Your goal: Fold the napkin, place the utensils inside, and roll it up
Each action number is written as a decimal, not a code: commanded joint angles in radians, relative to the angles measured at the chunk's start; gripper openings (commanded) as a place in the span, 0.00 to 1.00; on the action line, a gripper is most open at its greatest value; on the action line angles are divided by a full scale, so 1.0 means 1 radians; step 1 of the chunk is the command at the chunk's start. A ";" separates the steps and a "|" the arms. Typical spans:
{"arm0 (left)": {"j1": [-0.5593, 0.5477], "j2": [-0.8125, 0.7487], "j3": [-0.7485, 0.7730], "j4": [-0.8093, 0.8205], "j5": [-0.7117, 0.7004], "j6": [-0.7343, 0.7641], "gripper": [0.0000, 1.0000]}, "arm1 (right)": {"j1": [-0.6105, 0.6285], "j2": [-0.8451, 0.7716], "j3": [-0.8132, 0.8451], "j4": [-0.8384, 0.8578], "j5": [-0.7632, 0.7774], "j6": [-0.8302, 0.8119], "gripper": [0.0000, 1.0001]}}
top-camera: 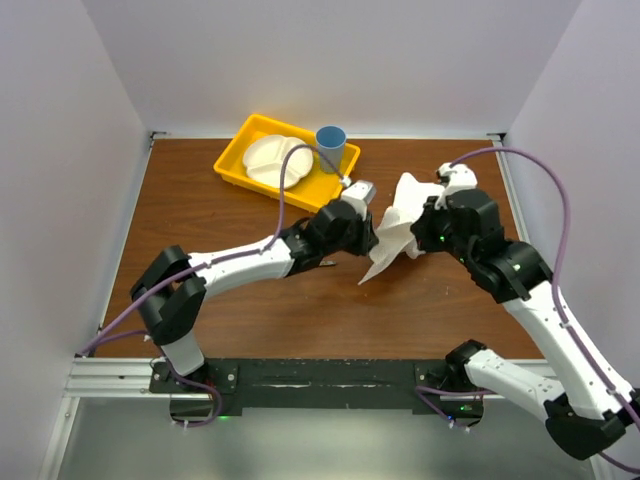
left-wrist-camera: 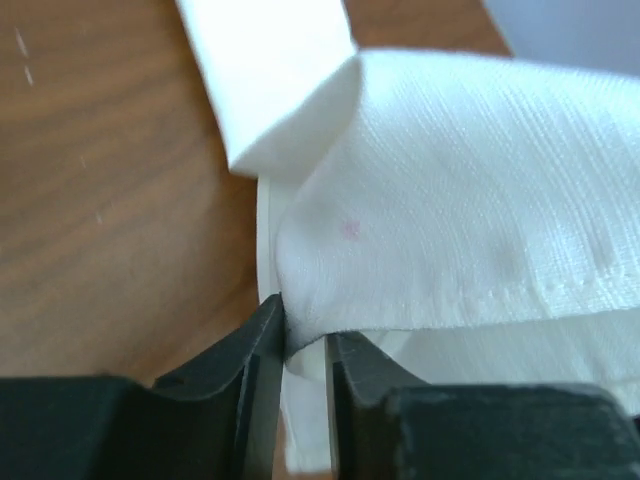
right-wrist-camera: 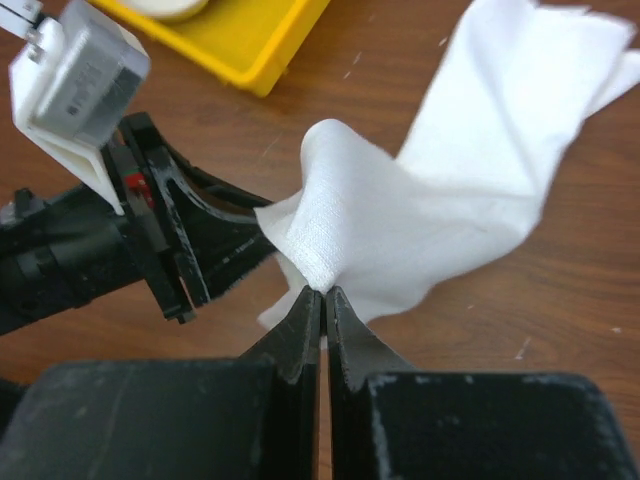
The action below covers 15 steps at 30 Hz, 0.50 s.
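The white napkin point(top-camera: 400, 225) is lifted off the brown table in a crumpled bunch between my two arms, its lower corner trailing down to the wood. My right gripper point(top-camera: 422, 228) is shut on an upper fold of the napkin point(right-wrist-camera: 470, 190), its jaws point(right-wrist-camera: 324, 292) pinched together on the cloth. From the left, my left gripper point(top-camera: 372, 232) reaches in. Its jaws point(left-wrist-camera: 305, 325) stand narrow around a hemmed edge of the napkin point(left-wrist-camera: 480, 200), and the cloth touches both fingers. The left gripper point(right-wrist-camera: 262, 235) also shows in the right wrist view, against the napkin's corner. The utensils are mostly hidden, with a bit of one showing on the table by my left arm.
A yellow tray point(top-camera: 235, 160) sits at the back left with a white divided plate point(top-camera: 270, 160) and a blue cup point(top-camera: 330, 140) in it. Its corner point(right-wrist-camera: 250, 40) shows in the right wrist view. White walls close in the table on three sides.
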<state>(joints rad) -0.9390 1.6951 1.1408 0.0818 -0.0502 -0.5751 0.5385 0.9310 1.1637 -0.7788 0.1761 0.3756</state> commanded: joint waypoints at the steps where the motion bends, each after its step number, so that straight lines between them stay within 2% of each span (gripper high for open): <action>1: 0.000 0.000 0.308 -0.146 -0.166 0.211 0.02 | 0.002 -0.063 0.163 -0.002 0.270 -0.029 0.00; 5: -0.001 -0.009 0.522 -0.270 -0.200 0.381 0.00 | 0.002 -0.083 0.298 0.041 0.341 -0.136 0.00; 9: -0.004 -0.095 0.658 -0.283 -0.152 0.454 0.00 | 0.002 -0.096 0.425 0.087 0.280 -0.295 0.00; 13: -0.006 -0.204 0.708 -0.263 0.045 0.508 0.00 | 0.002 -0.164 0.525 0.113 0.116 -0.481 0.00; 15: -0.007 -0.271 0.715 -0.244 0.146 0.515 0.00 | 0.003 -0.198 0.550 0.115 0.035 -0.517 0.00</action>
<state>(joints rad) -0.9661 1.5665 1.8000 -0.1593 -0.0399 -0.1524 0.5457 0.8242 1.6241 -0.7238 0.3119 0.0544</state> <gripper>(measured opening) 0.029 0.014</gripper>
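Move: The napkin already hangs from the right hand's shut fingers, its middle about 8 cm ahead, 3 cm left and 14 cm below. The left hand has its edge between nearly shut fingers, with the napkin's middle some 8 cm right, 4 cm ahead and 2 cm lower. From the left hand, the knife lies about 18 cm left, 1 cm back and 15 cm below; the blue cup stands 26 cm ahead, 9 cm left, 9 cm lower. Upward, fast, with both hands: the left finishes shutting on the napkin's edge and climbs some 30 cm, swinging slightly forward towards the tray side and then back, while the right keeps its pinch, climbing about 22 cm and drawing right, away from the left hand, then slightly back. Both wrists tip their fingers up. ##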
